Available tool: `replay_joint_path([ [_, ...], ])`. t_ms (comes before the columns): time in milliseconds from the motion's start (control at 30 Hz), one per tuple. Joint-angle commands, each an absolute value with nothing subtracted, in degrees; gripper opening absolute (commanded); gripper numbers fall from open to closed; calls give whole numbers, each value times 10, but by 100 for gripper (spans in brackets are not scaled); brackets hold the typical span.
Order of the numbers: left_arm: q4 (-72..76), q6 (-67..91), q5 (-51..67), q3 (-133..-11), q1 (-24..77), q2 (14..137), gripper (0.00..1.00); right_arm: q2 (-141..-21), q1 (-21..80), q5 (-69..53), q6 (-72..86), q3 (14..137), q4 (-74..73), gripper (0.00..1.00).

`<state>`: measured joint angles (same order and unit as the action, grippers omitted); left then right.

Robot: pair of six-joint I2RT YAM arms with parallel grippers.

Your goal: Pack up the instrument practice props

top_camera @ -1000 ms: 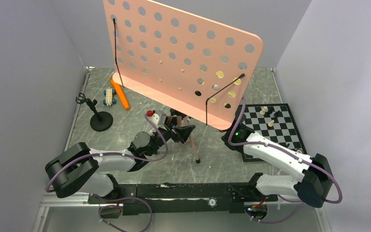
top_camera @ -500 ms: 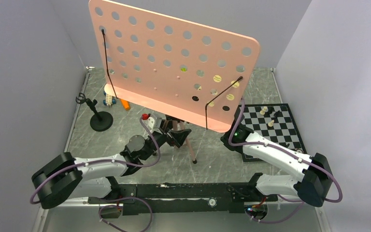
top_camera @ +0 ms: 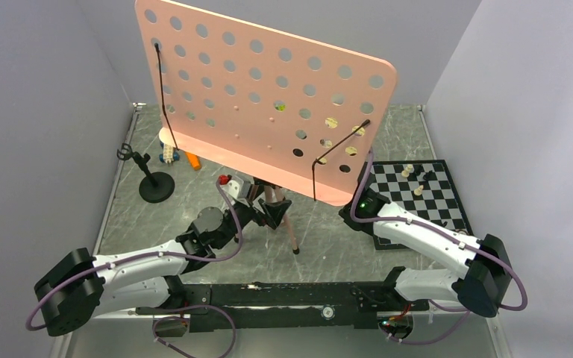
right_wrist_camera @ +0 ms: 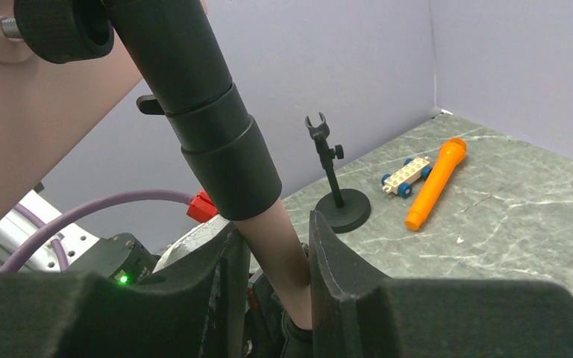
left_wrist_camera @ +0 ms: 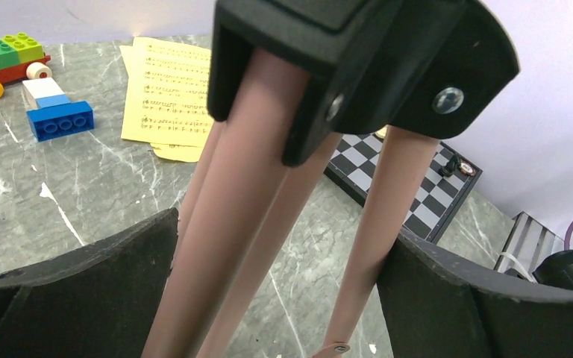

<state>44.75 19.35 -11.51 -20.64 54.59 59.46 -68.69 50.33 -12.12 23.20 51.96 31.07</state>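
Note:
The pink music stand (top_camera: 268, 97) stands tilted mid-table, its hole-punched panel hiding much of the floor behind it. My left gripper (left_wrist_camera: 280, 239) is open wide around the stand's tripod legs (left_wrist_camera: 224, 224), which run between the fingers (left_wrist_camera: 74, 298) close to both. My right gripper (right_wrist_camera: 280, 283) is shut on the stand's pink pole (right_wrist_camera: 287, 246), under the panel's middle. The orange microphone (right_wrist_camera: 434, 183) lies at the back left, beside the black mic stand (top_camera: 155, 185). Yellow sheet-music pages (left_wrist_camera: 171, 93) lie flat behind the legs.
A chessboard (top_camera: 418, 198) with a few pieces lies at the right, close to my right arm (top_camera: 418, 235). A blue-and-white block (left_wrist_camera: 58, 119) and a toy car (left_wrist_camera: 4, 60) sit near the pages. A small wheeled toy (right_wrist_camera: 406, 175) lies by the microphone. Grey walls close in three sides.
The stand's panel has swung to the left and now covers most of the microphone. My left arm has drawn back a little to the left, and its jaws have widened around the legs.

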Motion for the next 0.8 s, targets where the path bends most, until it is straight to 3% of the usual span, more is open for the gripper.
replay_joint_path([
  [0,424,215,-168,-170,545,572,99,-696,489,-106,318,498,244,0],
  [267,214,236,-232,-229,544,444,99,-696,483,-134,303,515,228,0],
  [533,112,233,-207,-302,544,428,99,-696,481,-139,303,527,221,0],
  [633,87,230,-198,-311,544,422,99,-693,479,-136,299,531,212,0],
  [767,159,233,-178,-262,544,398,99,-694,480,-137,302,532,211,0],
])
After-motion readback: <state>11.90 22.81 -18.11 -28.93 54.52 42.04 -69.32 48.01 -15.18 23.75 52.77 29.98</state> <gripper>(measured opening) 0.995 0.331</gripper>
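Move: The left hand's open fingers straddle the upper stretch of the music stand's legs, about 1 cm ahead and 1 cm to its right. The stand's black hub is some 7 cm above, 2 cm ahead and 2 cm right. The black mic stand lies about 11 cm ahead, 33 cm left and 15 cm lower. From the right hand, which grips the pole, that leg stretch is about 14 cm below, 3 cm ahead and 1 cm left. Leftward about 5 cm and then also up some 3 cm, after first easing back a little, the left hand withdraws from the stand's legs with its fingers staying wide open, tipping slightly down and turning about 7 degrees counter-clockwise. The right hand keeps its grip on the pole, drawing back about 1 cm and then coming forward nearly 2 cm. ##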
